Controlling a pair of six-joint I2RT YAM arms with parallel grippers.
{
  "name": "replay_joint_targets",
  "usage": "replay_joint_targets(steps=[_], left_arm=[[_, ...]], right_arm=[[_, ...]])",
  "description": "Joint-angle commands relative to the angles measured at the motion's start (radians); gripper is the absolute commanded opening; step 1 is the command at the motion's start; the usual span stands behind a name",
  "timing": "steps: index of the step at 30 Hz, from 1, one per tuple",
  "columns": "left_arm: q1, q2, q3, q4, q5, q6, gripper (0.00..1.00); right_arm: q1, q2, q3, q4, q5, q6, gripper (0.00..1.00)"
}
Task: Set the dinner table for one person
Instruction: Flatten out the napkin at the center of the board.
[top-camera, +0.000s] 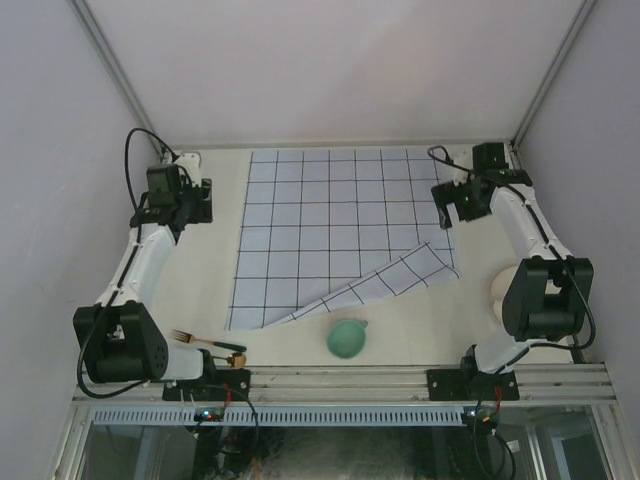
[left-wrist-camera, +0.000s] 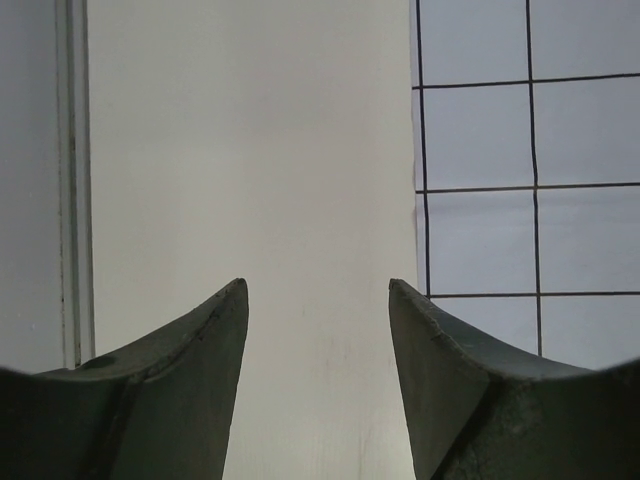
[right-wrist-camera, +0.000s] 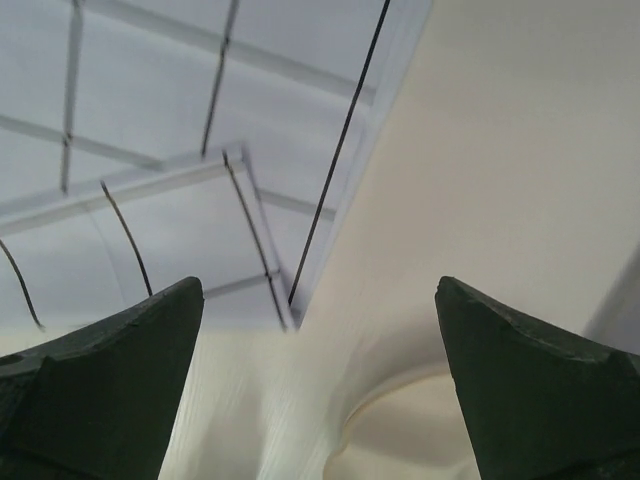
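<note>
The cream-white dinner table (top-camera: 212, 270) carries a pale-blue grid cloth (top-camera: 340, 225) whose near right corner is folded over. A green cup (top-camera: 346, 338) sits by the near edge, a fork (top-camera: 205, 342) lies at the near left, and a white plate (top-camera: 498, 290) is half hidden behind the right arm. My left gripper (top-camera: 198, 200) hovers off the cloth's far left corner, open and empty (left-wrist-camera: 318, 290) over bare table (left-wrist-camera: 250, 150). At the cloth's right edge, my right gripper (top-camera: 447, 205) is wide open and empty (right-wrist-camera: 318, 290), above the folded cloth corner (right-wrist-camera: 200, 200) and plate rim (right-wrist-camera: 420, 400).
Grey walls and metal frame posts (top-camera: 110, 60) close in the table on three sides. A metal rail (top-camera: 350, 385) runs along the near edge by the arm bases. Cables hang near both wrists.
</note>
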Motion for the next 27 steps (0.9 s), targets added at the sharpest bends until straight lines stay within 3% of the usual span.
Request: replay_joint_targets(steps=[1, 6, 15, 22, 27], left_arm=[[-0.013, -0.066, -0.053, 0.007, 0.05, -0.02, 0.63], [-0.013, -0.155, -0.146, 0.038, 0.013, 0.0, 0.63], [-0.002, -0.264, -0.238, 0.075, -0.058, 0.026, 0.63], [0.0, -0.283, -0.229, 0.054, -0.056, 0.019, 0.63], [0.0, -0.303, -0.23, 0.053, -0.063, 0.03, 0.63]], right_arm=[[-0.042, -0.039, -0.147, -0.085, -0.127, -0.025, 1.0], [-0.026, -0.098, -0.263, 0.027, -0.132, -0.02, 1.0], [0.133, 0.01, -0.248, 0.137, -0.001, -0.038, 0.96], [0.149, 0.163, -0.139, 0.158, 0.017, -0.023, 0.8], [0.163, 0.206, -0.139, 0.151, 0.018, -0.024, 0.77]])
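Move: The free corner of the napkin's folded-over flap lies about 5 cm to the right hand's left, roughly level with it and some 15 cm below. The napkin's near right corner, where the fold ends, is about 9 cm nearer and 4 cm right of the hand, the green mug roughly 26 cm nearer and 29 cm left, the divided plate 18 cm nearer and 22 cm right. From the left hand the flap corner lies some 63 cm right, about level, 17 cm down. The right hand draws back and down about 8 cm each, then swings forward and left over the napkin's flap corner and sinks the last few centimetres, fingers tipping steeper, the hand turning some 10 degrees counter-clockwise and the wide-open gripper closing by about a quarter. The left hand, empty and half open beside the napkin, eases back about 5 cm. ##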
